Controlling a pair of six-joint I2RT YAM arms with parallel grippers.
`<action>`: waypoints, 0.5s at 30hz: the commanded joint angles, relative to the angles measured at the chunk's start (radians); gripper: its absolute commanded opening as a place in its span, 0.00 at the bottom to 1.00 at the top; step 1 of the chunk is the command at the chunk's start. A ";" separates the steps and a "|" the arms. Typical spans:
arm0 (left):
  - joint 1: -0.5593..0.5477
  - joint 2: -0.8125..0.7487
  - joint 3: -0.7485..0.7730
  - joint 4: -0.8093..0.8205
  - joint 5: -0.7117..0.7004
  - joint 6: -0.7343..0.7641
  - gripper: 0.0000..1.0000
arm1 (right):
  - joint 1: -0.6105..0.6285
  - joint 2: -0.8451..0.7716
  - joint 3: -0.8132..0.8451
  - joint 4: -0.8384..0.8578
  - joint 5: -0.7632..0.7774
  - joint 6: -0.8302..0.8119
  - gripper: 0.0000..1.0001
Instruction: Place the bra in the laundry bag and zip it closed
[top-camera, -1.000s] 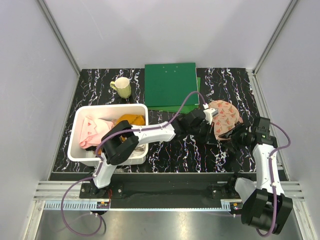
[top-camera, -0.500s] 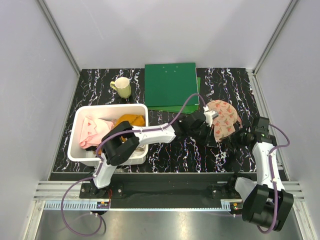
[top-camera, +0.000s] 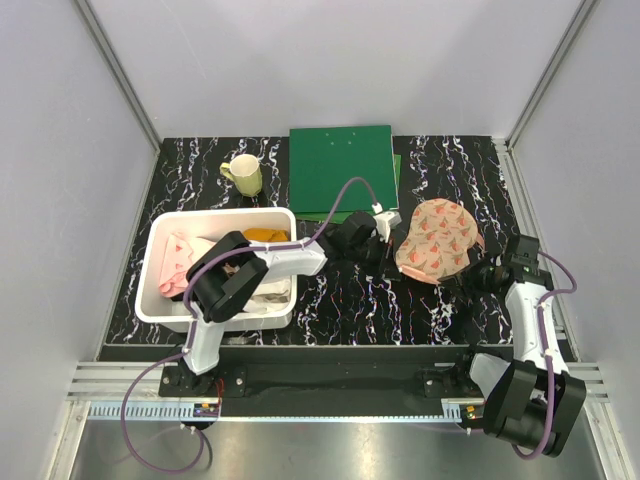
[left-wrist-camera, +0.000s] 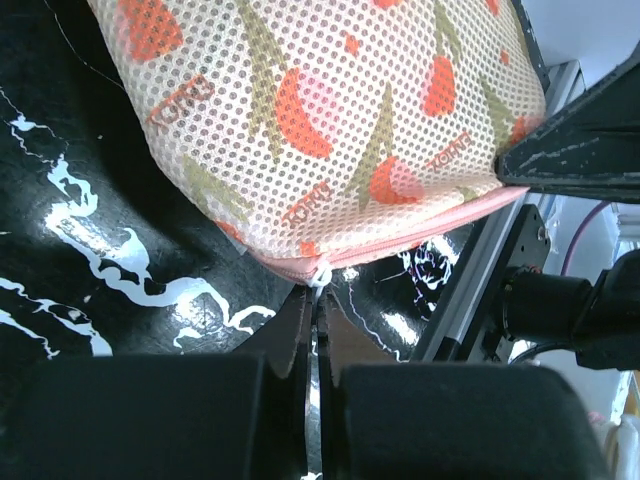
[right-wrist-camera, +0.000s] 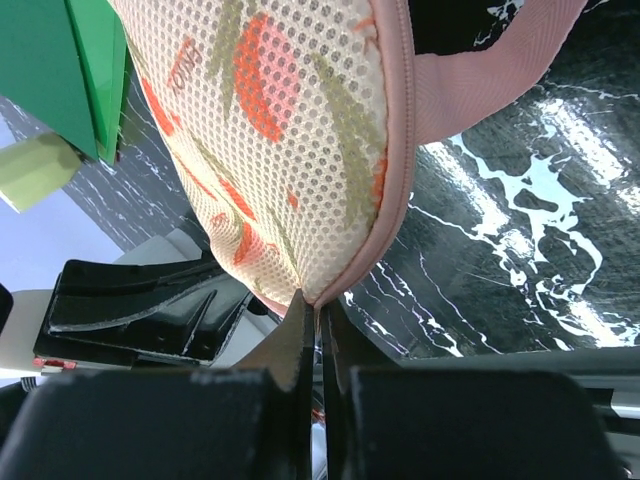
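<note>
The laundry bag (top-camera: 437, 240) is a round cream mesh pouch with red-and-green motifs, lying domed on the black marbled table right of centre. My left gripper (top-camera: 388, 246) is at its left edge, shut on the small white zipper pull (left-wrist-camera: 320, 277) of the pink zipper. My right gripper (top-camera: 474, 272) sits at the bag's near right edge, shut on the pink zipper seam (right-wrist-camera: 352, 262). The bag (left-wrist-camera: 320, 110) fills the top of the left wrist view. The pink loop (right-wrist-camera: 490, 70) lies flat on the table. The bra is hidden.
A white bin (top-camera: 220, 213) at the left holds a pale pink cloth (top-camera: 180, 262) and an orange garment (top-camera: 262, 236). A yellowish mug (top-camera: 243, 175) stands behind it. A green clipboard (top-camera: 340, 170) lies at the back centre, close behind the bag.
My right gripper has shut on the bag's edge. My left gripper has moved left along the zipper with the pull, and the bag now lies flatter and rounder.
</note>
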 joint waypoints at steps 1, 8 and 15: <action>0.045 -0.023 0.018 -0.059 -0.032 0.065 0.00 | -0.031 0.014 0.043 -0.008 0.049 -0.056 0.00; -0.080 0.005 0.133 -0.044 -0.023 -0.008 0.00 | -0.031 -0.027 0.048 -0.032 -0.053 -0.058 0.55; -0.146 0.051 0.243 -0.066 -0.031 -0.034 0.00 | -0.031 -0.073 -0.013 -0.014 -0.078 0.024 0.55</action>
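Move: The zipper pull is already between the left hand's shut fingers; the laundry bag's middle lies about 7 cm ahead and 8 cm to its right, at about its height. The right hand pinches the bag rim at its fingertips, with the zipper pull some 9 cm to its left, about level. The green folder's middle is roughly 20 cm ahead and 10 cm left of the left hand, some 6 cm lower. Keeping the zipper pull, left swings about 5 cm right, also back and up; right opens, rising some 1.5 cm. ##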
